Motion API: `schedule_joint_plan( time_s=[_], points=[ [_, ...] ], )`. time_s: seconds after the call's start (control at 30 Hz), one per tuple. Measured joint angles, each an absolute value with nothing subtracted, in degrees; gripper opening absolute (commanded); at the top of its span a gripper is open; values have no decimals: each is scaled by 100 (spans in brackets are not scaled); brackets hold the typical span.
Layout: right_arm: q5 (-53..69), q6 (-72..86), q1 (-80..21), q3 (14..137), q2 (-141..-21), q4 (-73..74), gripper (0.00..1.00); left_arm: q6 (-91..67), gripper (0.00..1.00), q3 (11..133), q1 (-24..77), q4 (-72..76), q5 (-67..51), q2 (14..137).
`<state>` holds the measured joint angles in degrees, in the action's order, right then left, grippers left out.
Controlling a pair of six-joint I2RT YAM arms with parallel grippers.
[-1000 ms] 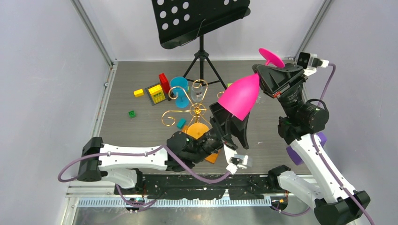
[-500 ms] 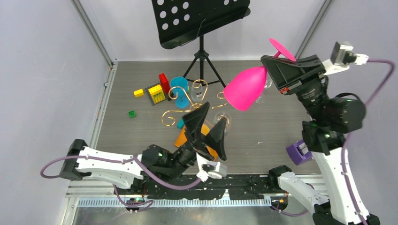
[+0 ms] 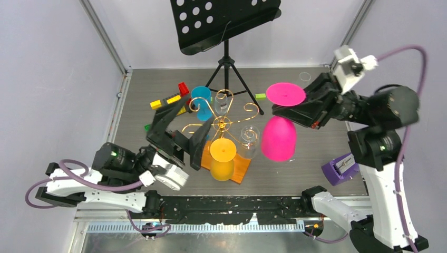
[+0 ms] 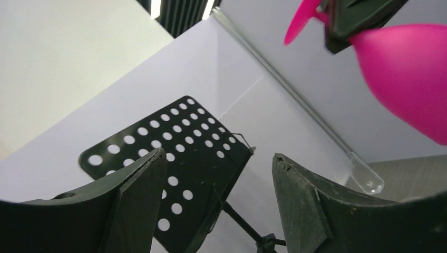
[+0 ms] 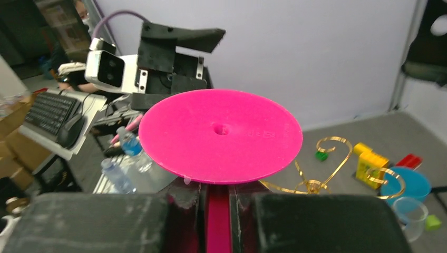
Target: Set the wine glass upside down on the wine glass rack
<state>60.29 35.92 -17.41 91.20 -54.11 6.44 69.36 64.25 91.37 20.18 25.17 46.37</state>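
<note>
The pink wine glass (image 3: 278,139) hangs upside down, foot (image 3: 285,94) uppermost, just right of the wine glass rack. My right gripper (image 3: 289,112) is shut on its stem (image 5: 217,221) under the foot (image 5: 221,134). The rack (image 3: 221,124) is gold wire with curled arms on an orange base (image 3: 241,173). An orange glass (image 3: 222,158) and a clear glass (image 3: 248,141) hang on it. My left gripper (image 3: 190,118) stands open and empty to the rack's left, pointing upward. In the left wrist view that gripper (image 4: 219,168) frames only the music stand, with the pink glass (image 4: 411,68) at top right.
A black perforated music stand (image 3: 226,21) on a tripod rises behind the rack. A blue cup (image 3: 201,96), yellow and red bricks (image 3: 171,100), a clear cup (image 3: 224,103) and a green block (image 3: 260,96) lie at the back. A purple object (image 3: 340,168) sits at the right.
The right arm has swung the pink glass from tilted to fully upside down and kept it well above the table. The left arm has pulled back to the left, its gripper still open.
</note>
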Motion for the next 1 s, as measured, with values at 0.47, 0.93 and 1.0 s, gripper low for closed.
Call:
schedule_joint_plan(
  time_s=[0.47,0.93,1.0],
  points=[
    [6722,2974,-2735,8748,-6020,1721,5,6665,58,6829,8945,543,1879,5767],
    [6287,1719,-2952,9048,-6062,2980,5,6595,50,6914,8840,635,1780,5752],
    [6289,1625,-2961,9048,-6066,3159,5,6598,50,6921,8833,742,1782,5736]
  ],
)
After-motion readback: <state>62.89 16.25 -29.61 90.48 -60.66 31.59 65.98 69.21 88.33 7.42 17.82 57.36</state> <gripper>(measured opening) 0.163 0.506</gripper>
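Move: The pink wine glass, held by its stem in the right gripper with its foot up and forward, is about 17 cm right of the empty left gripper, some 2 cm back and nearly level. The rack's top lies 13 cm ahead, 12 cm left and 26 cm below the right gripper. From that gripper, the hanging yellow glass is 5 cm ahead, 12 cm left, the hanging clear glass 10 cm ahead, 4 cm left, both some 32 cm down. Bring the open left gripper about 9 cm right and 6 cm down towards the pink glass's foot and stem, dipping its fingertips some 20 degrees, then hover, narrowing the fingers partway without gripping. With the right, keep the stem pinched, sinking 9 cm and easing 4 cm left to meet it, fingertips tipping down and turning a little counter-clockwise. ##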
